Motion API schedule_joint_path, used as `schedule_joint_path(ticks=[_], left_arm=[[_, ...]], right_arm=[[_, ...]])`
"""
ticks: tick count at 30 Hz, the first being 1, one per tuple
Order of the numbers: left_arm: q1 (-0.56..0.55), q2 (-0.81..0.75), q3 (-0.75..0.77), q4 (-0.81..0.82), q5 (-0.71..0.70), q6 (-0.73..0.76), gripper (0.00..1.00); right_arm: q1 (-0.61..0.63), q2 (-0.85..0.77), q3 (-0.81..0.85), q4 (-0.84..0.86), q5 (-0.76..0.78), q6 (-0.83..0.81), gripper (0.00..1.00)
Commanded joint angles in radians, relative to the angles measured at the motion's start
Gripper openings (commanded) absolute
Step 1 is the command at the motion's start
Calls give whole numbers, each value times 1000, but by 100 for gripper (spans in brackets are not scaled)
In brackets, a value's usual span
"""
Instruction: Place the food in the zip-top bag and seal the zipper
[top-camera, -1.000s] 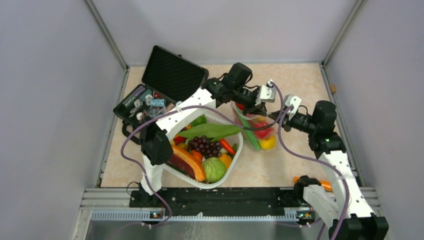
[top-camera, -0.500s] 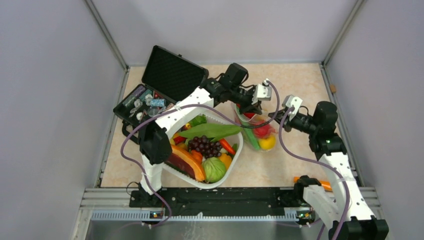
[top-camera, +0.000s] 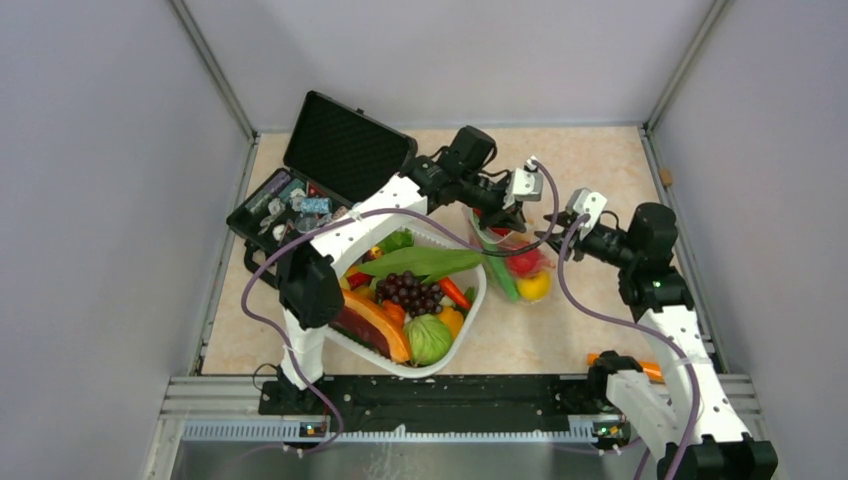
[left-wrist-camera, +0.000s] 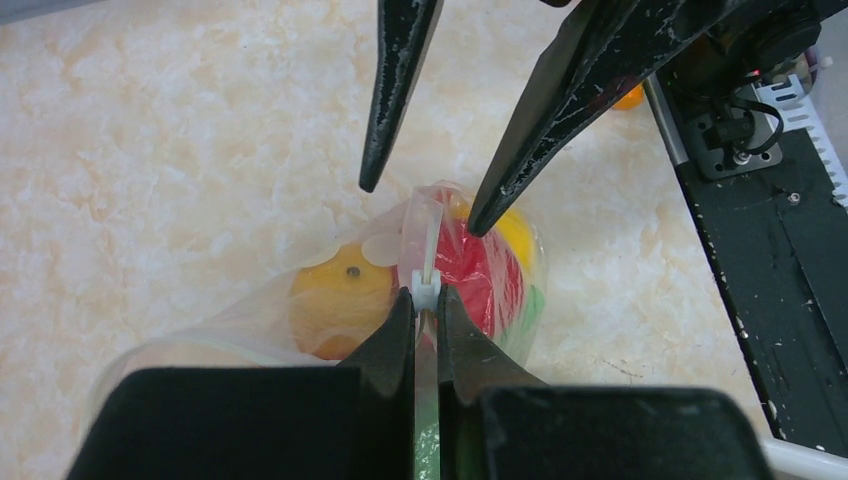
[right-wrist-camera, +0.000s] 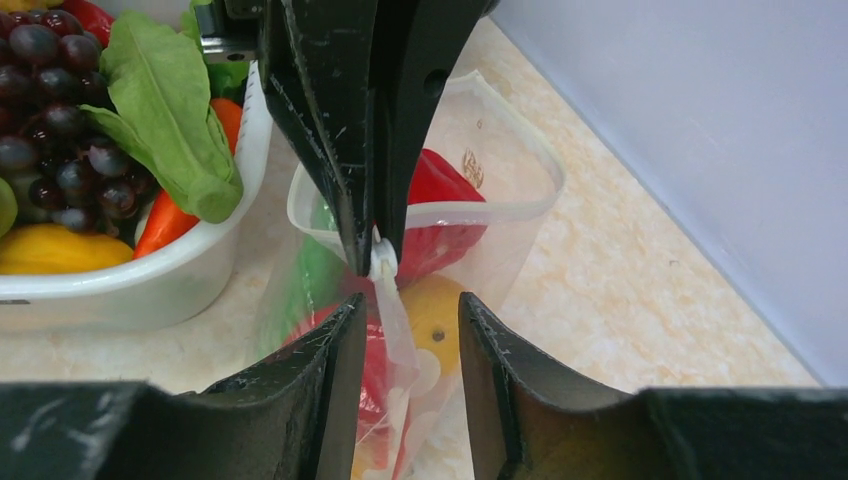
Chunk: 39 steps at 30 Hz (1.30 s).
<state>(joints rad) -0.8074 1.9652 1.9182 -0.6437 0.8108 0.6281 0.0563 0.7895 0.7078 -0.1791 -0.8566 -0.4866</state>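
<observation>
The clear zip-top bag (top-camera: 522, 268) lies to the right of the white basket and holds the food: a red piece (right-wrist-camera: 440, 190), a yellow lemon (left-wrist-camera: 335, 300) and a long green pod (right-wrist-camera: 318, 268). My left gripper (left-wrist-camera: 427, 298) is shut on the zipper (right-wrist-camera: 384, 262) at its white slider. Beyond those fingers the bag mouth (right-wrist-camera: 450, 212) gapes open. My right gripper (right-wrist-camera: 410, 305) is open, its fingers either side of the flattened zipper strip without touching it. In the top view my left gripper (top-camera: 508, 218) and right gripper (top-camera: 557, 232) face each other over the bag.
The white basket (top-camera: 476, 298) holds a papaya slice, dark grapes, a green leaf and other toy produce. An open black hard case (top-camera: 345, 148) stands at the back left. An orange object (top-camera: 650, 369) lies by the right arm's base. Grey walls close in the table.
My right gripper has opened and let go of the bag's edge. The left gripper, still shut, has shifted slightly left along the zipper.
</observation>
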Motion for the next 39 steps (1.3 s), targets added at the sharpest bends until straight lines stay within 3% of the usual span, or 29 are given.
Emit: schedule_joint_path(ticks=[1,5,11,14,17,30,35,39], left_arm=[[-16,-29,49,-3,31,-2,0],[-24,-29,51,6,26,-6,0],[-27,-28,53,10,25,-9,0],[-29,-25,54,8,24,-10,0],[-30,-25,54,6,22,-7,0],[-33,-18,57,-4,-6,0,0],[-24,-34,27,-41,-155,37,0],[2,-54,3,-23,-129,11,0]], right_arm=[[-1,-20,13,59,-13,8,39],[-1,-2,16,28,-54,-8,36],[0,20,37,-46,-79,-67,16],[0,28,32,-36,-117,-67,14],[-1,47,42,-48,-133,-81,4],[-1,36,77,-13,-60,-23,0],[-1,-19,80,52,-155,32,0],[-1,7,104,-45,-136,-20,0]])
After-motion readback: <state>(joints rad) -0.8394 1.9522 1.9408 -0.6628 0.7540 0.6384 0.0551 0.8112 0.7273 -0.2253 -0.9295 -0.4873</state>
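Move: Just ahead of the right hand's open fingertips, the closed zipper strip of the zip-top bag lies about 2 cm left and 1 cm lower. The white slider, still pinched by the left fingers, is some 3 cm left and 1 cm forward of the right hand. The red pepper in the bag sits roughly 4 cm back, 1 cm left and 10 cm below. From the left hand the strip is about 1 cm back, 2 cm right and 1 cm below. Closing onto the zipper strip, the right hand first lifts slightly, then sinks about 2 cm while edging left and back, turning some 5 degrees counter-clockwise, and pinches the strip right beside the slider; it then rises about 1 cm. The left hand keeps its grip on the slider, drawing it back about 1.5 cm, then easing partly forward and up. ##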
